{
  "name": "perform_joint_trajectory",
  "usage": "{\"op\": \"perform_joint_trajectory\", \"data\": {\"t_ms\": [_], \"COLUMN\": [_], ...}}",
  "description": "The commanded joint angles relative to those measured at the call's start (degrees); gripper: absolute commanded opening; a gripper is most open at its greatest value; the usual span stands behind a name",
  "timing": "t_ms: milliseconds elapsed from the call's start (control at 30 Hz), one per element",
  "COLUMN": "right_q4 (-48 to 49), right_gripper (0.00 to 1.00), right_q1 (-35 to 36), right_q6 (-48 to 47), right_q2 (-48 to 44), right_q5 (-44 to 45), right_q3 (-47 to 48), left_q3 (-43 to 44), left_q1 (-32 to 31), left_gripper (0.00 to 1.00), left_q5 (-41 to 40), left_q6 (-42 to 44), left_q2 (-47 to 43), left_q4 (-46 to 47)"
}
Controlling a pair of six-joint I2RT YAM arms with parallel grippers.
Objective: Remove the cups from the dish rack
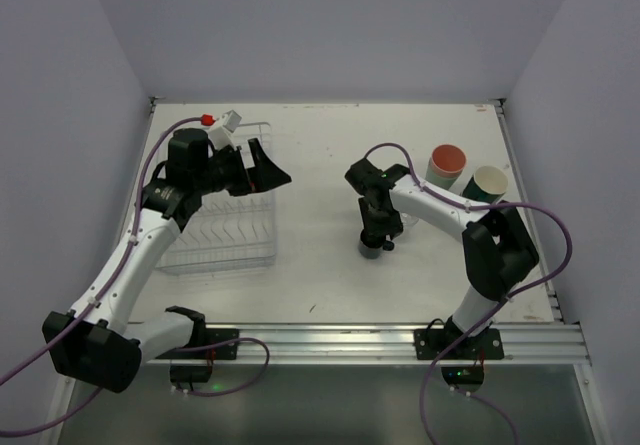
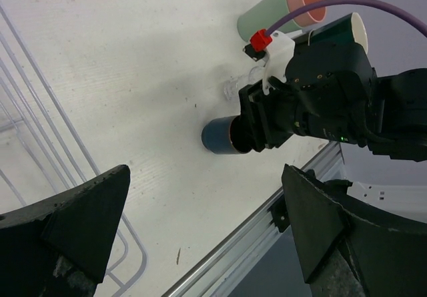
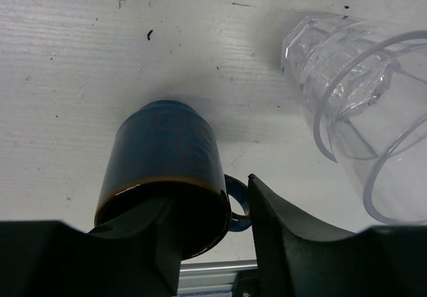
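My right gripper (image 1: 372, 241) is opening at the rim of the black handled mug (image 3: 167, 143), one finger inside it and the other outside by the handle. The mug stands upright on or just above the table, right of the dish rack (image 1: 225, 237). It also shows in the left wrist view (image 2: 219, 135). A clear glass (image 3: 353, 97) lies right beside it. A mint-green cup with a salmon inside (image 1: 443, 165) and a dark teal cup (image 1: 488, 183) lie at the back right. My left gripper (image 1: 268, 165) is open and empty above the rack's far right corner. No cups show in the rack.
A metal rail (image 1: 350, 340) runs along the table's near edge. White walls enclose the table on three sides. The rack's wires (image 2: 40, 110) lie at the left of the left wrist view. Purple cables trail from both arms.
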Motion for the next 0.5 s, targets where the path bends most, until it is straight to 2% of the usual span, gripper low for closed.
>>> {"op": "perform_joint_trajectory", "data": {"t_ms": [0, 167, 200, 300, 400, 433, 467], "right_q4": [0.6, 0.8, 0.8, 0.3, 0.4, 0.7, 0.9], "right_gripper": [0.46, 0.56, 0.61, 0.68, 0.80, 0.96, 0.98], "right_q1": [-0.1, 0.3, 0.8, 2.4, 4.2, 4.5, 4.8], "right_q6": [1.0, 1.2, 1.2, 1.7, 2.4, 2.4, 2.5], "right_q2": [-3.0, -8.6, -9.8, -15.3, -21.0, -22.4, -24.5], "right_q5": [3.1, 5.5, 5.9, 7.3, 7.3, 6.7, 5.5], "right_q3": [2.1, 1.6, 1.4, 1.2, 0.5, -0.1, -0.5], "left_q3": [0.8, -0.5, -0.6, -0.8, -0.7, -0.7, -1.2], "left_q1": [-0.3, -0.7, -0.9, -3.4, -8.6, -11.3, -12.2], "left_gripper": [1.00, 1.00, 1.00, 1.00, 1.00, 1.00, 1.00], "left_q5": [0.6, -0.3, -0.8, -3.9, -9.0, -10.2, -11.5], "left_q6": [2.2, 3.2, 3.3, 3.6, 3.2, 2.6, 2.0], "left_q2": [-1.8, -2.6, -2.9, -3.1, -2.1, -1.8, -1.3], "left_q4": [-0.8, -0.8, -0.8, -1.1, -1.5, -1.6, -1.6]}}
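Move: The dark blue mug stands upright at the right hand, whose fingers straddle its handle-side rim. The mug's middle is about 3 cm to the hand's left, level with it fore and aft, and some 4 cm below. The clear glass stands about 8 cm right and 6 cm ahead of the hand, and the green cup some 13 cm right and 16 cm ahead. From the left hand the mug lies roughly 21 cm right, 4 cm back and 24 cm below. The right fingers come free of the dark blue mug's rim, spreading from partly open to nearly full width as the hand lifts about 10 cm straight up, slowly at first and then fast, with the fingertips swinging some 20 degrees forward. Late on, the open, empty left hand eases about 3 cm back and to the right. ##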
